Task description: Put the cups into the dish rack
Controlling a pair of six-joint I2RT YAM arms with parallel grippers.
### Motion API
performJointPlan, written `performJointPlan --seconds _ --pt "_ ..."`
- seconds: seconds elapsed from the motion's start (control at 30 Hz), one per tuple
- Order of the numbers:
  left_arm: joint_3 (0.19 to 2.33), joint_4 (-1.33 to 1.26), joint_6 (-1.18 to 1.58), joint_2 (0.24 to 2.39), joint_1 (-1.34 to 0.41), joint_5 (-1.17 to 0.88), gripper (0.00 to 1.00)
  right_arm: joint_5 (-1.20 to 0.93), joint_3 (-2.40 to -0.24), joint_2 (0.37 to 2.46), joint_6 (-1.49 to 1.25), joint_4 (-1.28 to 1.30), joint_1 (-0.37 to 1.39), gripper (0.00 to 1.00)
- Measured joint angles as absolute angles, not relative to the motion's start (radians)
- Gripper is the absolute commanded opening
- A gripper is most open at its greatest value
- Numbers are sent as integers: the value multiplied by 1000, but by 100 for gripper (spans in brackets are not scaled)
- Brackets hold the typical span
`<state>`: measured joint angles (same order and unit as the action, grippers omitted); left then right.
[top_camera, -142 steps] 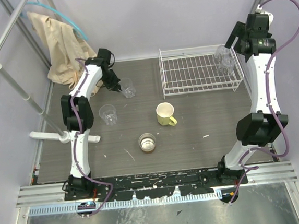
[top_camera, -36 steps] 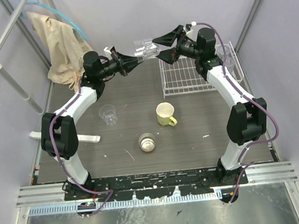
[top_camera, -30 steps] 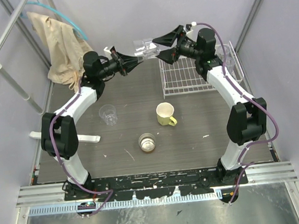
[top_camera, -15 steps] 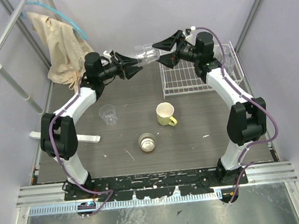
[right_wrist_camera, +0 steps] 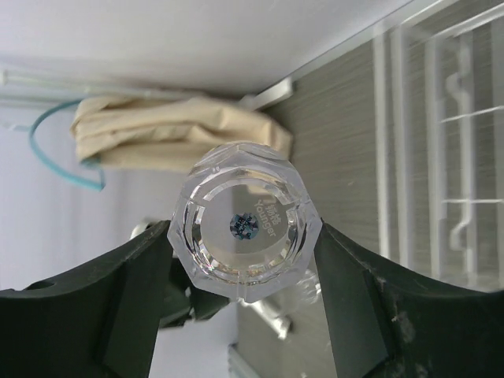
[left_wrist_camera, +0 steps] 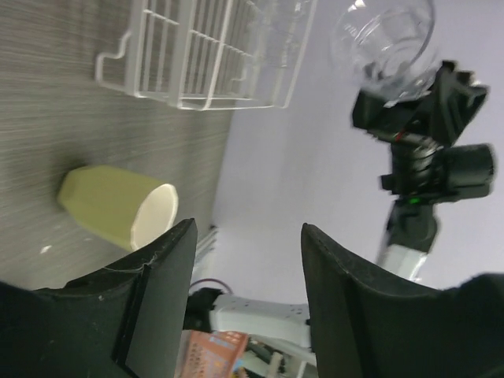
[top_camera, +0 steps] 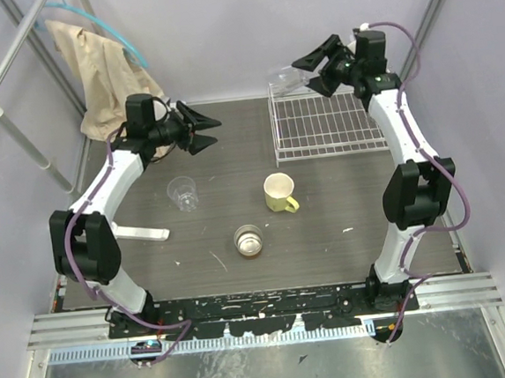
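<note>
My right gripper is shut on a clear faceted tumbler, held in the air by the back left corner of the white wire dish rack. The right wrist view shows that tumbler base-on, pinched between both fingers. My left gripper hangs open and empty above the table left of the rack; its wrist view looks out at the held tumbler. On the table stand another clear tumbler, the pale yellow mug and the metallic-brown cup.
A beige cloth hangs from a slanted white pole at the back left, with the pole's white foot on the table. Purple walls close in the back and right sides.
The left gripper opened, let go of the tumbler and drew back to the left. The right gripper, keeping the tumbler, swung right and back toward the rack's corner.
</note>
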<state>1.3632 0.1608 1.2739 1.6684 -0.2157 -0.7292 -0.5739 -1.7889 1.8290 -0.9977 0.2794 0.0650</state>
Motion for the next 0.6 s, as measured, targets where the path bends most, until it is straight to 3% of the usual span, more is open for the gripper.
performJointPlan --seconds 0.43,0.6 --pt "1418 422 1029 1662 -216 -643 63 -307 -2304 2098 -672 644 -70 18" --pt "1490 445 998 1694 -216 -621 63 -186 -2376 2130 -551 731 -74 18"
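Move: The right hand already grips a clear cup above the dish rack's left end. The rack's middle lies about 6 cm ahead of it, 13 cm to its right and 28 cm below; the two loaded cups stand some 9 cm ahead and 25 cm right. From the open left hand, the last clear cup is 3 cm back, 12 cm left and 22 cm down, and the yellow cup 6 cm back, 15 cm right. Keeping its grip on the clear cup, the right hand sweeps about 15 cm right and 7 cm forward, high over the dish rack towards its middle, sinking slightly while the wrist swings clockwise and tips the fingers more steeply down, some 35 degrees in all. The left hand, fingers still open and empty, sinks about 3 cm and eases back up 1 cm, rolling some 15 degrees and drifting left towards the last clear cup. ##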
